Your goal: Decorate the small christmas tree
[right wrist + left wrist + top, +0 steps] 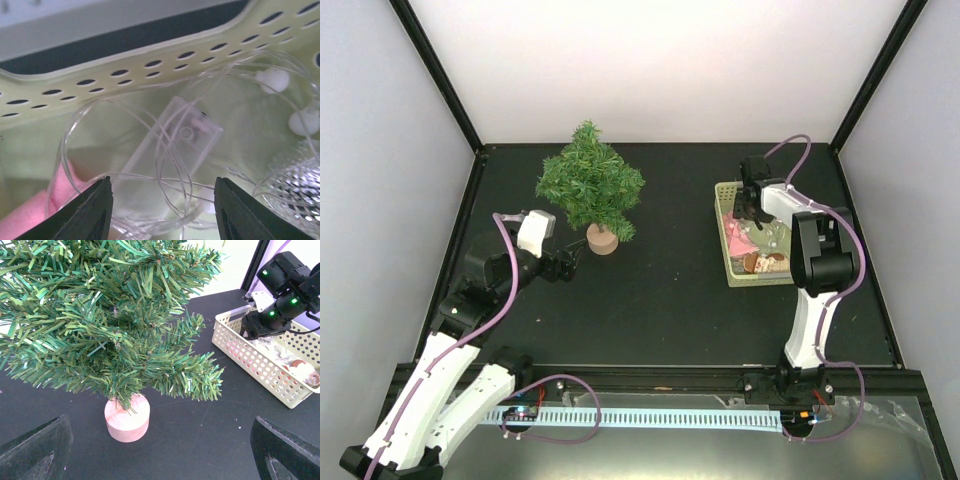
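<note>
The small christmas tree (590,188) stands left of the middle on its round light-wood base (603,240). In the left wrist view its bushy green branches (100,315) fill the upper left above the base (127,417). My left gripper (567,265) is open just in front and to the left of the base, with nothing between its fingers (35,452). My right gripper (750,213) reaches down into the pale green basket (728,262). It is open (162,210), with its jaws either side of a clear battery box (170,150) tangled in thin clear wire with white beads (272,80).
The basket also holds a pink item (30,215), a silvery mesh ball (300,185) and a brown-and-white ornament (767,262). Its perforated wall (150,65) runs close behind the right gripper. Black frame posts and pale walls enclose the dark table (670,300).
</note>
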`<state>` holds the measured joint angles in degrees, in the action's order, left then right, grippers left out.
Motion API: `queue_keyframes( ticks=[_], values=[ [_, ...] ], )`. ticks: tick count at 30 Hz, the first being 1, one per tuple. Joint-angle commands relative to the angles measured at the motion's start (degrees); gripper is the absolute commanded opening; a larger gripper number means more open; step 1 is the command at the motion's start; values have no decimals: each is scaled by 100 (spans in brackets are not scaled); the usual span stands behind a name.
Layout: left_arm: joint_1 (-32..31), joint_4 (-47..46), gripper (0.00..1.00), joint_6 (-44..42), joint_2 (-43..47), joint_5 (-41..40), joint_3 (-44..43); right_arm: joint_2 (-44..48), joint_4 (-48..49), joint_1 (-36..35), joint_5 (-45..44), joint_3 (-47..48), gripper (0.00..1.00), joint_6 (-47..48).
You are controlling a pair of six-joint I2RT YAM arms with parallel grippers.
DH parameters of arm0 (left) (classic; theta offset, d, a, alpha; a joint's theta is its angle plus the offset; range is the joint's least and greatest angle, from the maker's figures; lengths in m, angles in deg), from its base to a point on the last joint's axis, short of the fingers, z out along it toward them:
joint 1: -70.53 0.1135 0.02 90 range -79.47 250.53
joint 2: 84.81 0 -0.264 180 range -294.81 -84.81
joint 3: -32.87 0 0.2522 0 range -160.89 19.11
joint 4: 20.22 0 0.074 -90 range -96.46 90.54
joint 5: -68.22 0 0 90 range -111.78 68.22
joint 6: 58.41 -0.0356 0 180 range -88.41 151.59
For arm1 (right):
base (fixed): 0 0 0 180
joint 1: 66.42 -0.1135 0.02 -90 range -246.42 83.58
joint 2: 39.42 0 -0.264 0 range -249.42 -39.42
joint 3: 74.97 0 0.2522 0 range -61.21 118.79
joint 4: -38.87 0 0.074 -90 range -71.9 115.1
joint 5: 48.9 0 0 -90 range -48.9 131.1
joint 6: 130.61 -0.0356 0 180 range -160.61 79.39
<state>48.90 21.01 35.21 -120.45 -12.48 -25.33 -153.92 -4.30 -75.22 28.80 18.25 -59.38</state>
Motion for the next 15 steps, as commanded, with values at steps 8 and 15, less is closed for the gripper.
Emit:
queue_keyframes(
  ticks=[8, 15],
  values=[
    [-23, -92, 99, -30, 39, -3, -18, -213, -309, 18, 118, 300, 45, -67],
    [-23, -83, 99, -28, 56, -24, -20, -218, -280, 37, 132, 312, 31, 3]
  ],
)
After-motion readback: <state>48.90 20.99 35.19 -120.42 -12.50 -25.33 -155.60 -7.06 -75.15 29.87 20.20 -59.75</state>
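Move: The clear wire coil lies loosely in the basket right at the right gripper, its middle some 2 cm ahead and 1 cm below. Under it a clear plastic case sits about 3 cm ahead and 3 cm below the gripper; the pink bow is roughly 6 cm left and 3 cm back, and the silver ball some 6 cm right and 1 cm ahead, both about 2 cm lower. From the left gripper the coil is about 25 cm ahead, 45 cm right and 25 cm below. Let the right gripper sink a last bit, less than 1 cm, into the clear wire coil, fingers slanting down and forward. Then keep it nearly in place and draw the half-open fingers together around the strands crossing between the tips, to about a third open, not shut. ##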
